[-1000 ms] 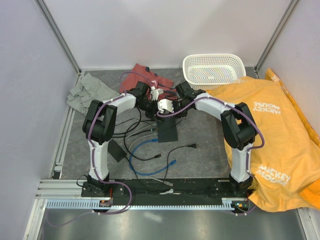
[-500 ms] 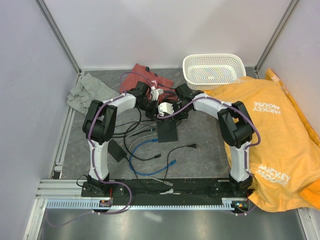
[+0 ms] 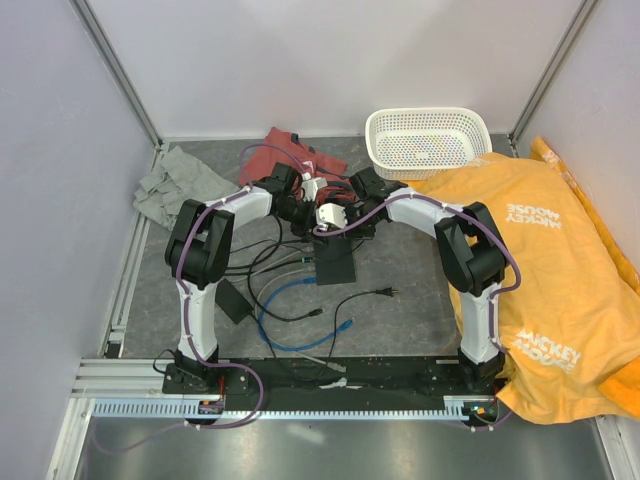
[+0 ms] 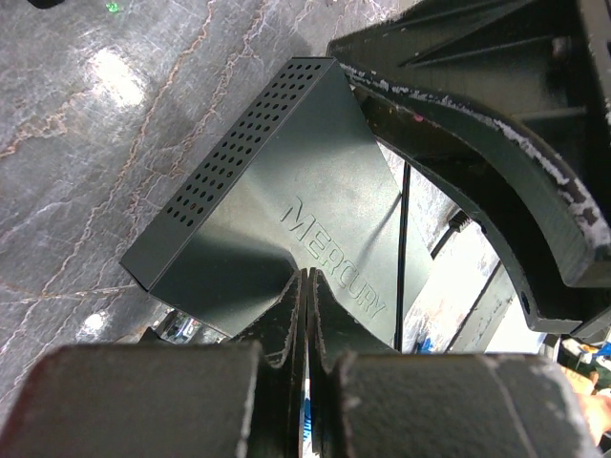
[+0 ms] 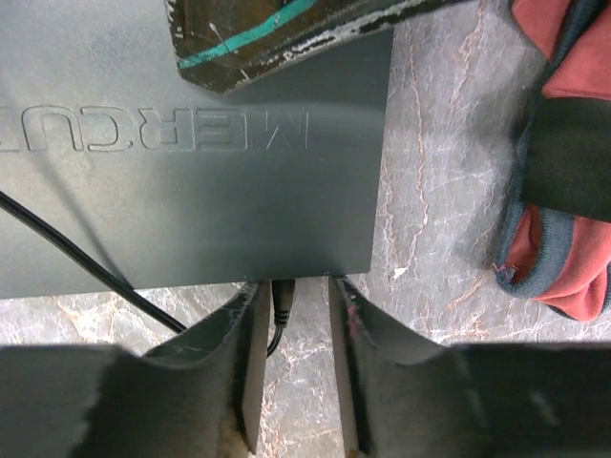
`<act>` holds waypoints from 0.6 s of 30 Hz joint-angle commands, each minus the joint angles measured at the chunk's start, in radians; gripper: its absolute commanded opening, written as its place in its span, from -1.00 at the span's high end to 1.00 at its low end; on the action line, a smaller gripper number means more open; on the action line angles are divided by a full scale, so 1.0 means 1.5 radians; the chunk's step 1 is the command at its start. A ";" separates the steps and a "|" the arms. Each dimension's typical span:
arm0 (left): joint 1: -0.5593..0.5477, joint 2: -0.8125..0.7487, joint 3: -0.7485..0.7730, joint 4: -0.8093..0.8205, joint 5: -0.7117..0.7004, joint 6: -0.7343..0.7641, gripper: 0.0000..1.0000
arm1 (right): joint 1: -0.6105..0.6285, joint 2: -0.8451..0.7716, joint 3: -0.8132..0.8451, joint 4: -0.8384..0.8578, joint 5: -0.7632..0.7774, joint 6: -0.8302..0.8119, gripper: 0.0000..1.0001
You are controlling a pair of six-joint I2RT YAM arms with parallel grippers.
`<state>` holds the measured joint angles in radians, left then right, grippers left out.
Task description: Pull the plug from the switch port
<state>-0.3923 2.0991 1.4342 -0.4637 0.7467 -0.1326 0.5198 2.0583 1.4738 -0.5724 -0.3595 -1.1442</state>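
Note:
The switch (image 3: 336, 264) is a flat black box marked MERCURY (image 4: 277, 181) (image 5: 191, 181) lying mid-table. My left gripper (image 3: 326, 246) (image 4: 305, 279) is shut, its tips resting on the switch's top face. A black plug (image 5: 284, 298) sits in a port on the switch's edge, its cable curving away left. My right gripper (image 3: 352, 235) (image 5: 294, 291) is at that edge, with its fingers (image 5: 246, 324) apart on either side of the plug. The plug lies close to the left finger, with a clear gap to the right one.
A red cloth (image 5: 563, 181) (image 3: 298, 150) lies just beyond the switch. A white basket (image 3: 428, 140) stands at the back right, a yellow shirt (image 3: 545, 260) covers the right side, and a grey cloth (image 3: 175, 185) lies at the back left. A blue cable (image 3: 290, 305), black cables and an adapter brick (image 3: 232, 298) lie in front.
The right arm has shifted slightly left and down towards the switch's right edge. The left arm and the switch stay put.

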 commanded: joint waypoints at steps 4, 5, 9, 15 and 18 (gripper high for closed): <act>0.001 0.025 -0.015 -0.014 -0.064 0.047 0.97 | 0.004 -0.004 -0.024 0.041 -0.030 0.009 0.51; 0.001 0.026 -0.015 -0.014 -0.064 0.047 0.97 | 0.004 -0.003 -0.024 0.041 -0.028 0.009 0.56; 0.001 0.025 -0.015 -0.014 -0.064 0.047 0.97 | 0.003 -0.001 -0.027 0.040 -0.017 0.007 0.81; 0.001 0.025 -0.014 -0.012 -0.065 0.050 0.97 | 0.004 -0.006 -0.052 0.045 -0.002 0.025 0.97; 0.001 0.024 -0.015 -0.013 -0.067 0.051 0.97 | 0.003 -0.005 -0.066 0.050 0.004 0.049 0.99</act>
<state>-0.3923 2.0991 1.4342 -0.4633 0.7467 -0.1291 0.5213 2.0384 1.4246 -0.5240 -0.3668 -1.1095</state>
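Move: The plug is all but between the right hand's parted fingertips, about 1 cm back of their middle, at the same height. It sticks out of the switch's right side near the far end; the switch's middle lies some 4 cm back and 5 cm left of the right hand. The red cloth is about 17 cm ahead and 13 cm left, the blue plug roughly 11 cm back and 12 cm left. From the left hand the plug lies about 2 cm ahead, 7 cm right and 2 cm lower. Easing back and slightly down by only about half a centimetre, the right hand centres itself on the plug beside the switch's right side and closes its half-open fingers, the pads pinching the plug from its near and far sides. The left hand stays still, its shut fingertips keeping their place on top of the switch. ##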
